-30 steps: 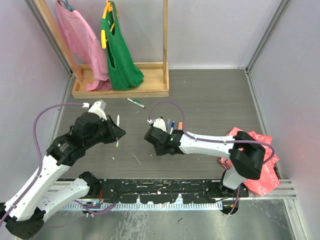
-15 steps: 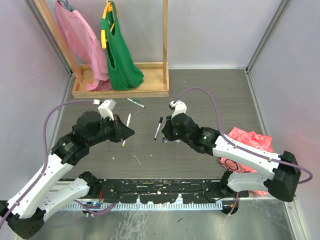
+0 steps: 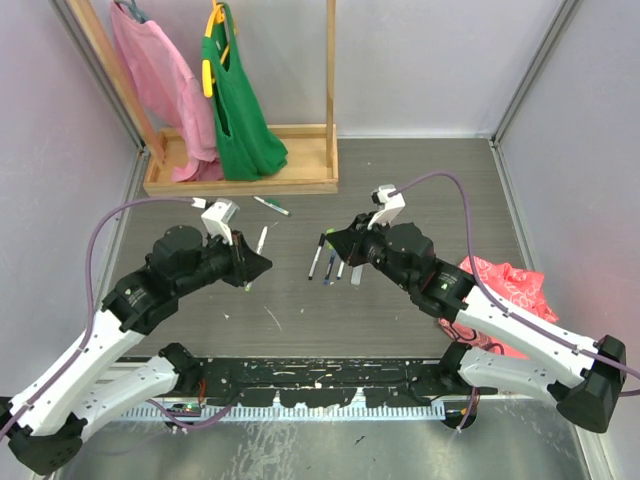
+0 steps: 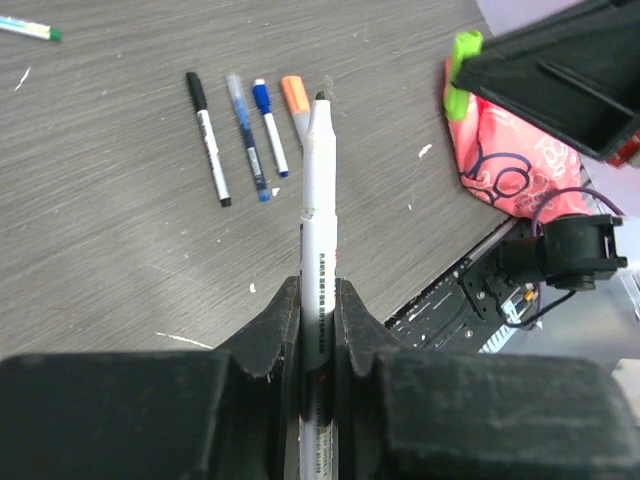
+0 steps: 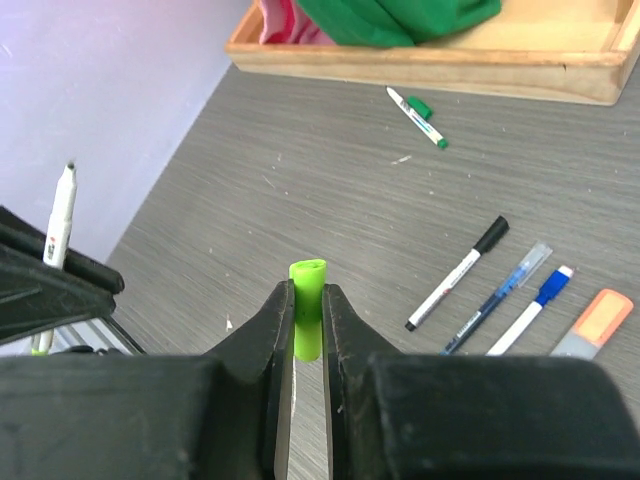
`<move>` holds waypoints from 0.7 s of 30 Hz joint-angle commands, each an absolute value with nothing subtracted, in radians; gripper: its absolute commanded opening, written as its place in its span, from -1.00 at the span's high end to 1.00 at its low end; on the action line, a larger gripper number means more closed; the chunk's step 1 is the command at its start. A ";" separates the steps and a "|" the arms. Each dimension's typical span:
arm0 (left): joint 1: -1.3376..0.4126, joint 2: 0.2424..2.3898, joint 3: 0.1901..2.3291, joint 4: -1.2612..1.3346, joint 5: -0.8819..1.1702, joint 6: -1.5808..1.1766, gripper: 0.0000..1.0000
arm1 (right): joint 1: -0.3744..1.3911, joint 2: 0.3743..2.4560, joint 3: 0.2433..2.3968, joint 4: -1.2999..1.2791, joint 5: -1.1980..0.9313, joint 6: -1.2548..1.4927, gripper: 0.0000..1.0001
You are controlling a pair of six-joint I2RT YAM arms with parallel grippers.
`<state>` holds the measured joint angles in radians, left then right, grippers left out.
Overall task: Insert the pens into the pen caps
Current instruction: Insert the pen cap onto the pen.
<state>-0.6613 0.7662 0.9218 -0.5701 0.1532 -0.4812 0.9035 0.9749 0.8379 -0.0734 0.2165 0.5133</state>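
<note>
My left gripper (image 4: pixel 318 300) is shut on a white-barrelled pen (image 4: pixel 320 200) whose bare tip points away from the wrist; from above this gripper (image 3: pixel 258 265) is left of centre. My right gripper (image 5: pixel 307 295) is shut on a light green pen cap (image 5: pixel 308 272), and from above the gripper (image 3: pixel 338 243) faces the left one with a gap between them. On the table between them lie a black-capped pen (image 5: pixel 458 272), a clear blue pen (image 5: pixel 500 295), a blue-capped pen (image 5: pixel 530 308) and an orange marker (image 5: pixel 592 325). A green pen (image 3: pixel 270 205) lies farther back.
A wooden rack base (image 3: pixel 240 180) with pink and green clothes hanging above it stands at the back left. A red patterned bag (image 3: pixel 510 290) lies at the right. Small white scraps dot the table.
The right arm has swung back and to the right with the green cap, uncovering the row of pens. The left gripper has shifted slightly right with its pen.
</note>
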 commanded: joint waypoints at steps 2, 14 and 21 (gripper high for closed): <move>-0.797 0.731 0.969 -0.491 -0.008 -0.449 1.00 | 0.891 0.937 0.873 -0.002 0.155 0.528 1.00; -1.219 0.764 0.925 -0.277 -0.316 -0.387 1.00 | 0.891 0.767 0.720 0.286 0.210 0.721 1.00; -1.338 0.830 0.915 -0.106 -0.386 -0.336 1.00 | 0.891 0.722 0.637 0.537 0.195 0.736 1.00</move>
<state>-1.2972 0.8101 0.9230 -0.3035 -0.3164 -0.3805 0.8936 0.7567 0.6621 0.2939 0.1905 0.7113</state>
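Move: The left hand holds the white pen tip up; the green cap in the right fingers is about 14 cm to its right, 5 cm farther out and roughly level. From the right hand, the pen is 14 cm left and 5 cm back. On the table some 21 cm below the right hand, the black pen lies 10 cm ahead and 3 cm left, and the blue-capped marker 9 cm ahead and 4 cm right. Left hand swings the held pen about 10 cm right and back, rising; right lifts the cap some 8 cm. ##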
